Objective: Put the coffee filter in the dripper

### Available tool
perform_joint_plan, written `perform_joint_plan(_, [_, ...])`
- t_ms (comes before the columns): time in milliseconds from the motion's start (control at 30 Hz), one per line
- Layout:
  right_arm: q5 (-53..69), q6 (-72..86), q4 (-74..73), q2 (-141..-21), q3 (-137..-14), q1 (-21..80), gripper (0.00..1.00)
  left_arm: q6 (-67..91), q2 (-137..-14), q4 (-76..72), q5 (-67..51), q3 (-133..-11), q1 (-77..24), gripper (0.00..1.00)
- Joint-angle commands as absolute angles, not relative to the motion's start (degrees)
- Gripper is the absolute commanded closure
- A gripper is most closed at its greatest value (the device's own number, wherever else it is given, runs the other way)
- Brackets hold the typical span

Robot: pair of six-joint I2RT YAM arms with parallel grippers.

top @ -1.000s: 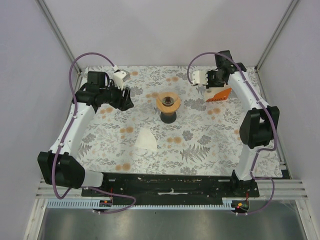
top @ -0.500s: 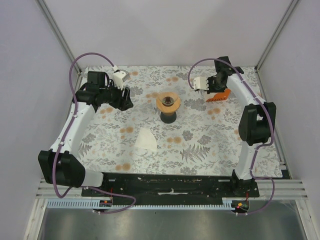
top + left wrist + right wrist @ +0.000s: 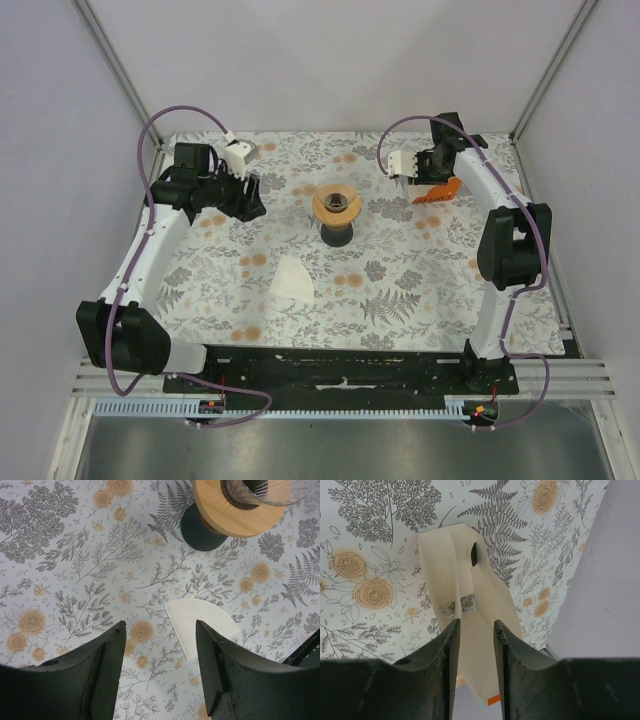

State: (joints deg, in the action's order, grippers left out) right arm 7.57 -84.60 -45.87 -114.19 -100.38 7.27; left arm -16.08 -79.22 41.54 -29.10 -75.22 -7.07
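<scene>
The coffee filter (image 3: 291, 279), a flat white paper fan, lies on the floral mat in front of and to the left of the dripper (image 3: 337, 204). In the left wrist view the coffee filter (image 3: 202, 622) sits just ahead of my right-hand finger, with the dripper (image 3: 235, 510) at the top on its dark base. My left gripper (image 3: 251, 198) hovers left of the dripper, open and empty (image 3: 160, 626). My right gripper (image 3: 428, 178) is at the back right over an orange-and-white box (image 3: 438, 191); its jaws stand apart (image 3: 476, 626) with the box (image 3: 465, 580) beyond them.
The floral mat (image 3: 400, 280) covers the table. The enclosure's right wall (image 3: 610, 580) rises close beside the box. Purple cables loop over both arms. The arm bases sit on a black rail (image 3: 340, 365) at the near edge.
The right arm moved down with the box, which now shows lower and smaller. Its jaws then parted. The left arm and the filter stayed put.
</scene>
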Motion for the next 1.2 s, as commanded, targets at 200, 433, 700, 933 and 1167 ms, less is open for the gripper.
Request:
perform_joint_plan(200, [17.7, -73.1, -35.0, -103.1, -100.3, 7.1, 0.34, -17.1, -81.1, 39.9, -31.8, -72.7, -6.9, 0.35])
perform_joint_plan(433, [25.9, -50.7, -20.3, -93.4, -97.9, 7.1, 0.05, -22.2, -84.7, 37.9, -27.0, -66.4, -13.9, 0.2])
perform_joint_plan(700, [26.5, -28.9, -9.3, -84.1, -91.5, 7.1, 0.05, -20.9, -92.2, 29.5, -18.5, -62.4, -21.0, 0.12])
perform_joint_plan(933, [33.9, -24.0, 1.7, -75.2, -80.4, 7.1, 0.03, -23.7, -96.1, 22.7, -14.0, -58.4, -24.0, 0.11])
perform_joint_plan(1167, [32.5, -17.2, 3.8, -71.8, -79.1, 7.1, 0.03, -26.2, -100.0, 19.3, -8.9, -54.8, -27.2, 0.1])
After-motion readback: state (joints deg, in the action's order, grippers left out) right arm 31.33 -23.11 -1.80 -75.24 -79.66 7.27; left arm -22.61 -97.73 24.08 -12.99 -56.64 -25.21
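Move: The filter lies flat on the table about 7 cm back and 7 cm to the right of the left hand, some 23 cm below it; the dripper on its stand is 6 cm ahead and 16 cm to the right, its middle about 12 cm lower. From the right hand the filter is roughly 18 cm back, 31 cm to the left and 14 cm down, while the filter box sits just beneath that hand, about 3 cm to its right. The left hand drops about 20 cm towards the filter, drifting some 5 cm right and a little back on the near-left side of the dripper, opening its fingers wider while its left side rolls up and the fingertips turn steeper and slightly clockwise, to end low over the filter's far-left part, with no touch to be seen. Meanwhile the right hand pulls away from the filter box, climbing nearly 30 cm and going back and to the left by 8 or 9 cm each, its fingers spreading from partly open to nearly full as the wrist swings some 70 degrees from pointing down towards pointing left. ##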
